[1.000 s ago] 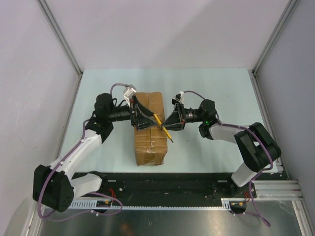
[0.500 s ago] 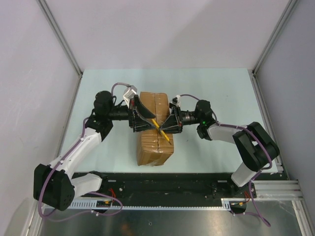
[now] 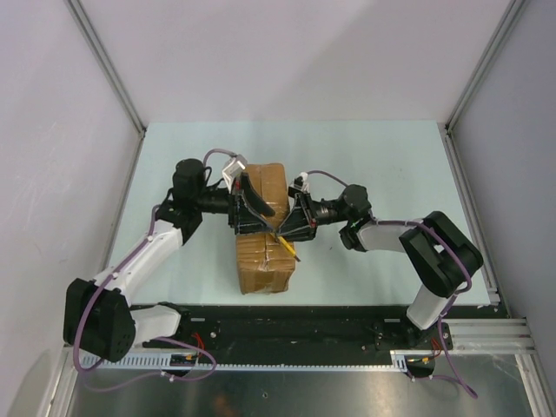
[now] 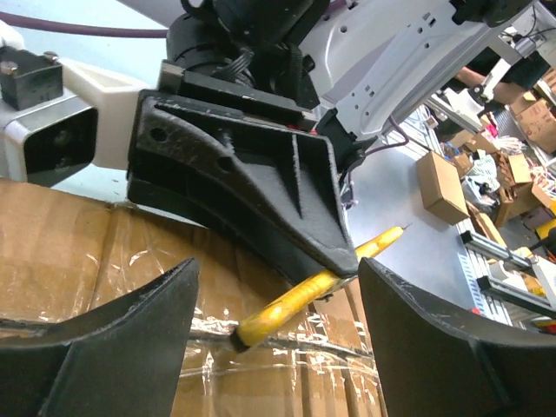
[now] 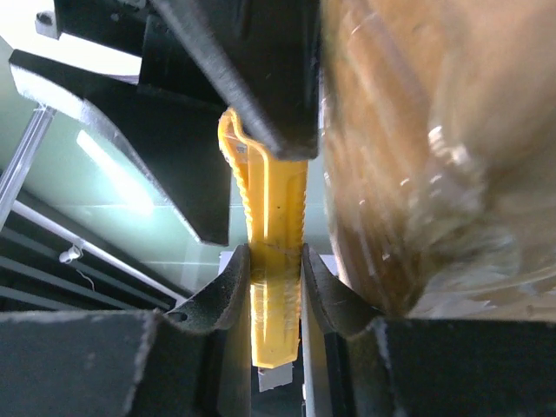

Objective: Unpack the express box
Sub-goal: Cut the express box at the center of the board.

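The express box [image 3: 261, 252], a brown taped carton, lies in the middle of the table. My right gripper [image 3: 291, 228] is shut on a yellow utility knife [image 5: 276, 217], whose front end sticks out in the air past the box's right edge. The knife [image 4: 295, 300] runs slantwise between the left fingers [image 4: 113, 339]. My left gripper [image 4: 278, 278] is open, reaching from the left over the box top [image 4: 69, 261], one finger on each side of the knife's end. In the right wrist view the box [image 5: 434, 156] fills the right side.
The pale green table [image 3: 382, 156] is walled on three sides by white panels. The black base rail [image 3: 304, 326] runs along the near edge. Both arms meet over the box, with their fingers close together.
The right gripper with the knife has moved a little to the left. The left gripper has shifted slightly and its jaws have narrowed a little. The box turned slightly and came back.
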You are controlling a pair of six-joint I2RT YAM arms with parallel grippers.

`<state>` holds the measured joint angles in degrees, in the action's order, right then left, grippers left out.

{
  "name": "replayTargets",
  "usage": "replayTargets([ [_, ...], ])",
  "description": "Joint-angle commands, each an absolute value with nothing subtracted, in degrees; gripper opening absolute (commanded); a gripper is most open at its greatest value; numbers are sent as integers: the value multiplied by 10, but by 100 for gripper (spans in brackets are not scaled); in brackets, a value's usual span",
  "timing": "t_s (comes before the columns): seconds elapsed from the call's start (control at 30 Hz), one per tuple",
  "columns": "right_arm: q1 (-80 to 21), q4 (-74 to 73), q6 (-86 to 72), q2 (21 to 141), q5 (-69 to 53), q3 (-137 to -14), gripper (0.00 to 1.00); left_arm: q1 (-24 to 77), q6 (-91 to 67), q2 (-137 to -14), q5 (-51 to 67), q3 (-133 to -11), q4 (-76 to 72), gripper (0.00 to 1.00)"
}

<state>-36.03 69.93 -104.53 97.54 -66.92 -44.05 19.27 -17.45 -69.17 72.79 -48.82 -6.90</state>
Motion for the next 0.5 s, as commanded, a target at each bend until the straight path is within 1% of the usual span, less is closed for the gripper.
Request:
replayTargets([
  [0.0, -366, 756, -1077, 976, -671, -454, 0, 171, -138, -675, 756, -483, -36, 78],
  [0.03, -365, 753, -1076, 975, -670, -454, 0, 169, -138, -672, 757, -478, -35, 75],
  [0.1, -366, 753, -1077, 975, -667, -454, 0, 168, -137, -668, 772, -476, -35, 72],
  [0.13, -366, 755, -1078, 976, -666, -454, 0, 169, -137, -667, 779, -475, -35, 67],
  [0.2, -366, 760, -1083, 977, -664, -454, 0, 170, -138, -666, 794, -472, -35, 63],
  [0.23, -365, 769, -1086, 982, -664, -454, 0, 169, -138, -665, 795, -468, -35, 56],
  [0.3, -365, 780, -1099, 985, -663, -454, 0, 169, -137, -663, 796, -465, -35, 49],
  [0.33, -366, 794, -1106, 989, -662, -454, 0, 170, -138, -662, 795, -461, -35, 41],
  [0.4, -366, 805, -1119, 994, -660, -454, 0, 171, -140, -661, 792, -461, -35, 34],
  [0.43, -366, 812, -1121, 997, -659, -454, 0, 172, -141, -662, 788, -460, -35, 25],
  [0.47, -366, 815, -1124, 997, -659, -454, 0, 172, -143, -660, 785, -461, -35, 20],
])
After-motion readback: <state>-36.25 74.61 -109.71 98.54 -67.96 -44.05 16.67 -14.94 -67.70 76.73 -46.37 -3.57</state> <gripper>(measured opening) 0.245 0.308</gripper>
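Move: The cutter, already held by the right hand, has its middle about 3 cm back and 4 cm to the right of the left hand, at roughly the same height. Its butt end reaches forward in between the left hand's open fingers. Below lies the express box, its middle some 5 cm ahead of the left hand, 1 cm to its left and 14 cm down. From the right hand, the cutter's middle is about 1 cm to the left and level, and the box's middle about 7 cm ahead, 5 cm left and 14 cm down. Drawing to its left by about 1.5 cm and easing down and finally back by roughly 1 cm each, the left hand closes its fingers from wide open to nearly shut around the butt end of the cutter, above the box top. The right hand stays almost in place and keeps its pinch on the middle of the cutter. ##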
